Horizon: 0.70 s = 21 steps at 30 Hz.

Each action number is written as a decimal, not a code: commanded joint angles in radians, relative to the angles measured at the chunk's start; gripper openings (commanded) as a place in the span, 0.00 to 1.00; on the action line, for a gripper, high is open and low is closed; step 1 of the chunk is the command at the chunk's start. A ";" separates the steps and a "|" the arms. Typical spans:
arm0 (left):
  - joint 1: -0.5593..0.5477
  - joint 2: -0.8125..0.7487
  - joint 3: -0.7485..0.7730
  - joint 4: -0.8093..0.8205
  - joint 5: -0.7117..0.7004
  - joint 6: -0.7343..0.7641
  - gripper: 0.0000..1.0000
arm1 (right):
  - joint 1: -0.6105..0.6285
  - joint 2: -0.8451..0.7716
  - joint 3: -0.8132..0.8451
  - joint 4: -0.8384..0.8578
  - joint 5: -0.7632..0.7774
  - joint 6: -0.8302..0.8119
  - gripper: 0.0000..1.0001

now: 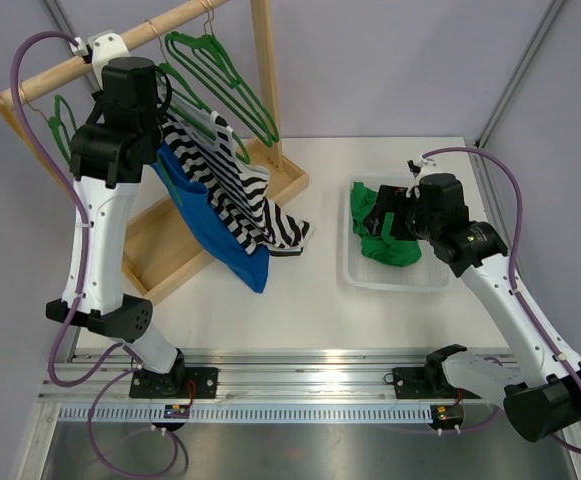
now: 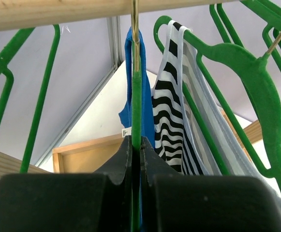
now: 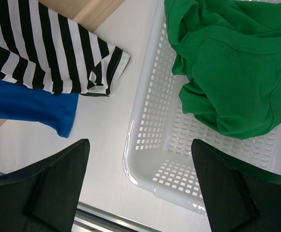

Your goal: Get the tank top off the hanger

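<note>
A blue tank top hangs from a green hanger on the wooden rod; its lower end rests on the table. My left gripper is up under the rod, shut on the neck of that hanger, with the blue strap just behind it. In the top view the left gripper is mostly hidden by its own wrist. A black-and-white striped top hangs on the neighbouring hanger. My right gripper is open above the left part of a white basket, holding nothing.
Empty green hangers hang on the rod to either side. The rack has a wooden base tray and an upright post. The basket holds a crumpled green garment. The striped hem and blue hem lie left of the basket.
</note>
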State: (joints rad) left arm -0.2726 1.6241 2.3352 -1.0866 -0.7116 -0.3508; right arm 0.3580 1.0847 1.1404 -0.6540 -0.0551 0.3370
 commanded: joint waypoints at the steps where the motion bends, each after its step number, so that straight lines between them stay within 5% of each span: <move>1: 0.004 -0.055 0.033 0.119 -0.055 0.001 0.00 | 0.001 -0.019 0.035 0.030 -0.028 -0.015 0.93; 12: -0.048 -0.086 0.082 0.238 -0.129 0.113 0.00 | 0.001 -0.009 0.039 0.042 -0.037 -0.009 0.93; 21: -0.083 -0.165 0.016 0.194 -0.100 0.058 0.00 | 0.001 0.001 0.044 0.062 -0.058 0.011 0.93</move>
State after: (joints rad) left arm -0.3405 1.5177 2.3455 -0.9810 -0.7738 -0.2661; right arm 0.3580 1.0859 1.1404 -0.6468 -0.0799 0.3382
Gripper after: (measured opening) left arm 0.036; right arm 0.932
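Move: In the left fingers, the green hanger already carries the blue tank top, whose middle hangs roughly 22 cm below the hand, some 4 cm back and 5 cm to its right. The wooden rail under the hook is about 11 cm above the hand, 3 cm ahead and 1 cm left. The striped top hangs about 9 cm right, 2 cm ahead and 17 cm below. From the idle right hand, the blue top is some 27 cm left, neither ahead nor back, nearly level. Raising the hanger it still pinches, the left hand goes up about 6 cm beside the wooden rail to bring the brass hook up off it, then also draws back some 3 to 4 cm towards the robot as it climbs. Its fingers tilt upward by about 10 degrees and stay shut on the hanger. ##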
